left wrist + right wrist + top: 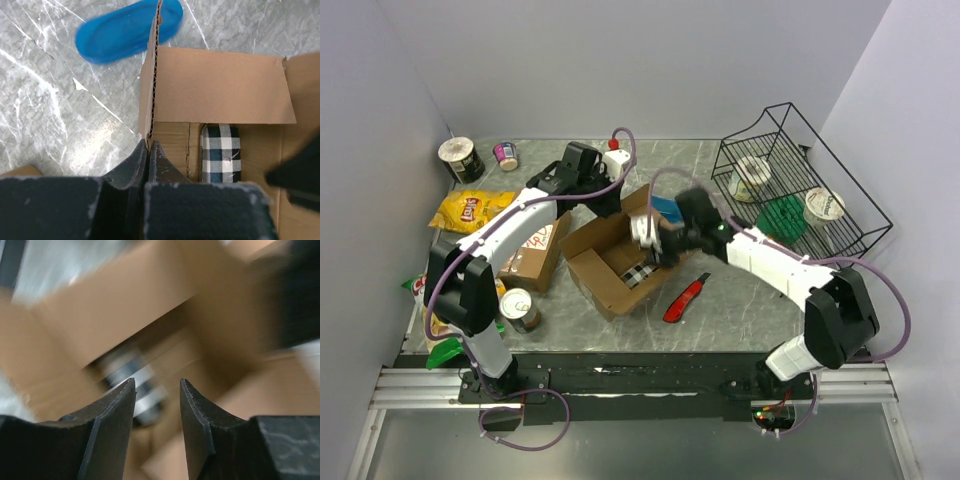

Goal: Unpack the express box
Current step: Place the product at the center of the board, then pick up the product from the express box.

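Observation:
The open cardboard express box (603, 262) sits mid-table with its flaps up. A black-and-white checkered item (640, 275) lies inside it, and it also shows in the left wrist view as the checkered item (221, 152). My left gripper (611, 203) is at the box's back corner, shut on the upright cardboard flap (155, 75), whose edge runs down between the fingers (161, 165). My right gripper (653, 240) hovers blurred over the box's right side. In its wrist view the right gripper (157, 386) is open, with nothing between the jaws and the blurred checkered item (135, 385) below.
A blue oval lid (127, 30) lies just behind the box. A red utility knife (686, 298) lies at its right. A wire basket (790, 125) with cups stands back right. A second carton (535, 250), chips bag (470, 208), can (520, 308) and cups (462, 158) crowd the left.

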You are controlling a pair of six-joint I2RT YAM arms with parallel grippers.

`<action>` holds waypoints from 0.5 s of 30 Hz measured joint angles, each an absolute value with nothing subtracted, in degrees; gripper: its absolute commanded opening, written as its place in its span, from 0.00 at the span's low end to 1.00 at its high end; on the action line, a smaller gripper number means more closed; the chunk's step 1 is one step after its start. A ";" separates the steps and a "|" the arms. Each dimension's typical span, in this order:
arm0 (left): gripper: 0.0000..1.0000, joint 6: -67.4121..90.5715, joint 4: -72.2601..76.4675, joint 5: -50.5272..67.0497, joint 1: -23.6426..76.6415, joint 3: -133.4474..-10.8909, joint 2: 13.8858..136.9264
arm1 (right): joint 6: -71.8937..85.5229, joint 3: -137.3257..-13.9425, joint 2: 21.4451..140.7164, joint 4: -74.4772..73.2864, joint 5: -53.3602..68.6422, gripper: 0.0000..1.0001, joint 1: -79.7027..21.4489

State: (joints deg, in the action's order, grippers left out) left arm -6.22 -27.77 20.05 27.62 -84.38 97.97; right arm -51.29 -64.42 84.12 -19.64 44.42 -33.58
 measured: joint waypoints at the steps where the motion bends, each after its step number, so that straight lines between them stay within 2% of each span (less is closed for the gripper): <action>1: 0.01 -6.17 -27.81 19.75 27.62 -84.58 97.97 | -53.63 -61.58 84.31 -20.91 44.29 0.52 -33.82; 8: 0.01 -5.72 -28.82 22.09 28.01 -87.11 96.68 | -65.21 -50.96 75.40 -21.80 43.09 0.66 -35.20; 11: 0.01 -4.54 -28.95 26.28 27.94 -87.15 94.94 | -68.53 -51.24 77.56 -21.91 41.98 0.71 -36.97; 15: 0.01 -2.13 -28.47 32.16 27.94 -86.26 92.53 | -71.26 -55.44 84.64 -23.11 39.90 0.72 -39.05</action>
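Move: The plaid product in the box lies almost level with the right hand, only some 2 cm to its left and roughly 9 cm below. The blue case stands on the table about 19 cm ahead and 8 cm right of that hand, the red knife some 5 cm back and 11 cm right. From the left hand, already pinching the box's upright flap, the product is around 10 cm back, 6 cm right and 9 cm below. Towards the plaid product, down into the open box, the right hand sinks about 7 cm while drawing back some 4 cm; its left-pointing fingers tip a little further down and spread from half open to well open. Meanwhile the left hand keeps its pinch on the flap and hauls up about 6 cm, also back and slightly right, the wrist turning some 15 degrees. ##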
